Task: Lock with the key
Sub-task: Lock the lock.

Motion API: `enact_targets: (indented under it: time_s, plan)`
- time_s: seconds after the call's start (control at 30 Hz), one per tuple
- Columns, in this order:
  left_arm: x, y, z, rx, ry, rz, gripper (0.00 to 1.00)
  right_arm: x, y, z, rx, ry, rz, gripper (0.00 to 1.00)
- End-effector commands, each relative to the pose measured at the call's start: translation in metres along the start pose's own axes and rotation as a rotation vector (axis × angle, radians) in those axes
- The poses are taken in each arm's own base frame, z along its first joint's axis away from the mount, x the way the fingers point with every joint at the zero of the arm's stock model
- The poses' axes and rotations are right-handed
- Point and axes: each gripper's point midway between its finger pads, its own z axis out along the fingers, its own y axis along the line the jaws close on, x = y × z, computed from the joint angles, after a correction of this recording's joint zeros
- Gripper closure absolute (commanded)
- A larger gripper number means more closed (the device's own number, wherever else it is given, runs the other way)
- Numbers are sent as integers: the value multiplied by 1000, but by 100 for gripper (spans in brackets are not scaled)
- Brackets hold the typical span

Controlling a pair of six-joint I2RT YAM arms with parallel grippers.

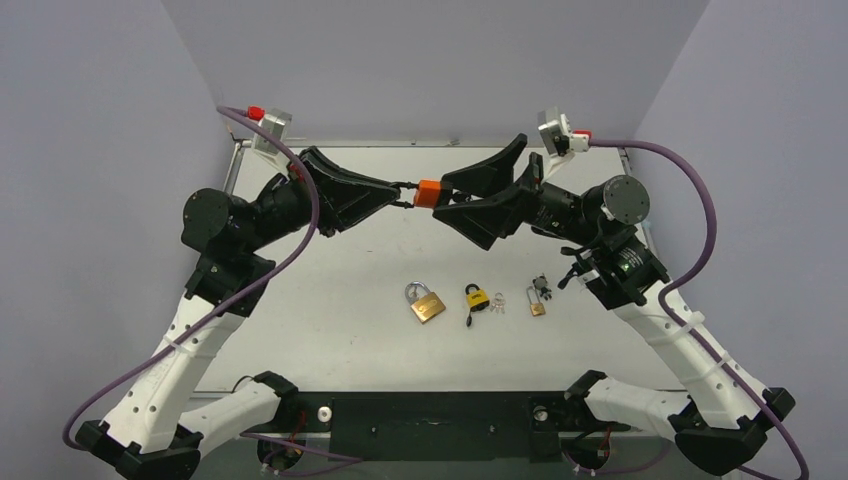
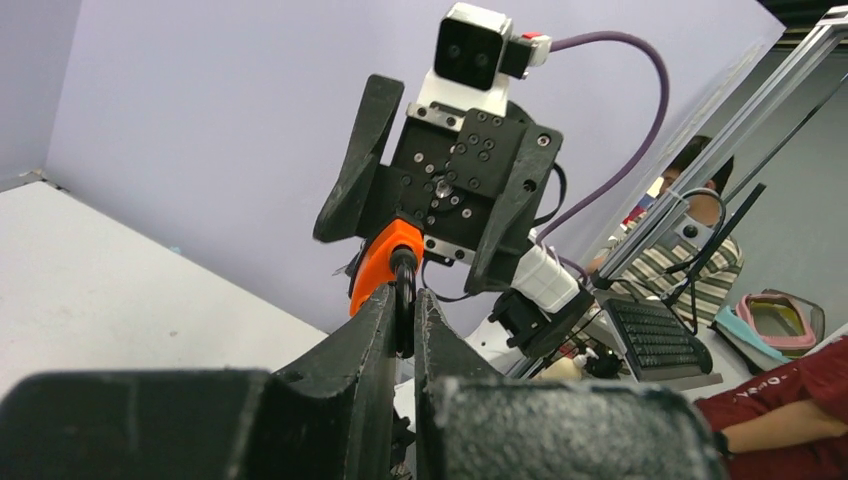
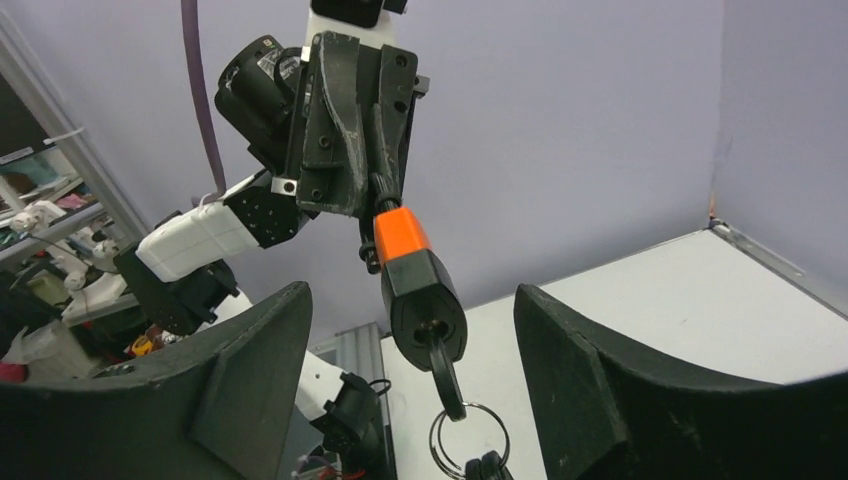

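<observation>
An orange and black padlock (image 1: 428, 193) hangs in the air between the two arms, above the middle of the table. My left gripper (image 2: 404, 325) is shut on its black shackle (image 2: 404, 290), and the orange body (image 2: 380, 258) points away from it. In the right wrist view the padlock (image 3: 415, 285) faces me with a black key (image 3: 447, 378) standing in its keyhole. A key ring (image 3: 468, 438) dangles from that key. My right gripper (image 3: 410, 375) is open, its fingers (image 3: 255, 365) wide on either side of the lock's key end and touching nothing.
On the table (image 1: 330, 320) below lie a brass padlock (image 1: 427, 303), a black and yellow padlock (image 1: 476, 297) with keys (image 1: 497, 303), and a small brass padlock (image 1: 536, 303). A dark clip (image 1: 542, 284) lies near the right arm.
</observation>
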Motion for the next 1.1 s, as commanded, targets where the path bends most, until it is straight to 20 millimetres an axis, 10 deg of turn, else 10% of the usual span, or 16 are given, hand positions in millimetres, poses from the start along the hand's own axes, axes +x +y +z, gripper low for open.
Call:
enact_targets:
  time_s: [0.0, 0.23, 1.07]
  plan:
    - [-41, -52, -3, 108, -136, 70, 100, -21, 25, 3, -126, -49, -26, 35]
    - [-40, -51, -1, 107, -129, 57, 100, -27, 32, 3, -154, -77, -4, 53]
    - [-34, -47, 1, 100, -111, 55, 100, -18, 31, 16, -160, -49, 29, 65]
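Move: The orange lock, whose shackle the left hand already grips, has its middle about 2 cm left of the right hand, level with it. The key sticks out of its near end, some 2 cm to that hand's right between the open fingers, with the key ring about 3 cm right and 3 cm below; the shackle is roughly 6 cm left, straight across. From the left hand, the lock is about 6 cm right and 1 cm up. Right fingers half-close around the key end, easing 2 cm left and back; left hand lifts lock 2 cm. ##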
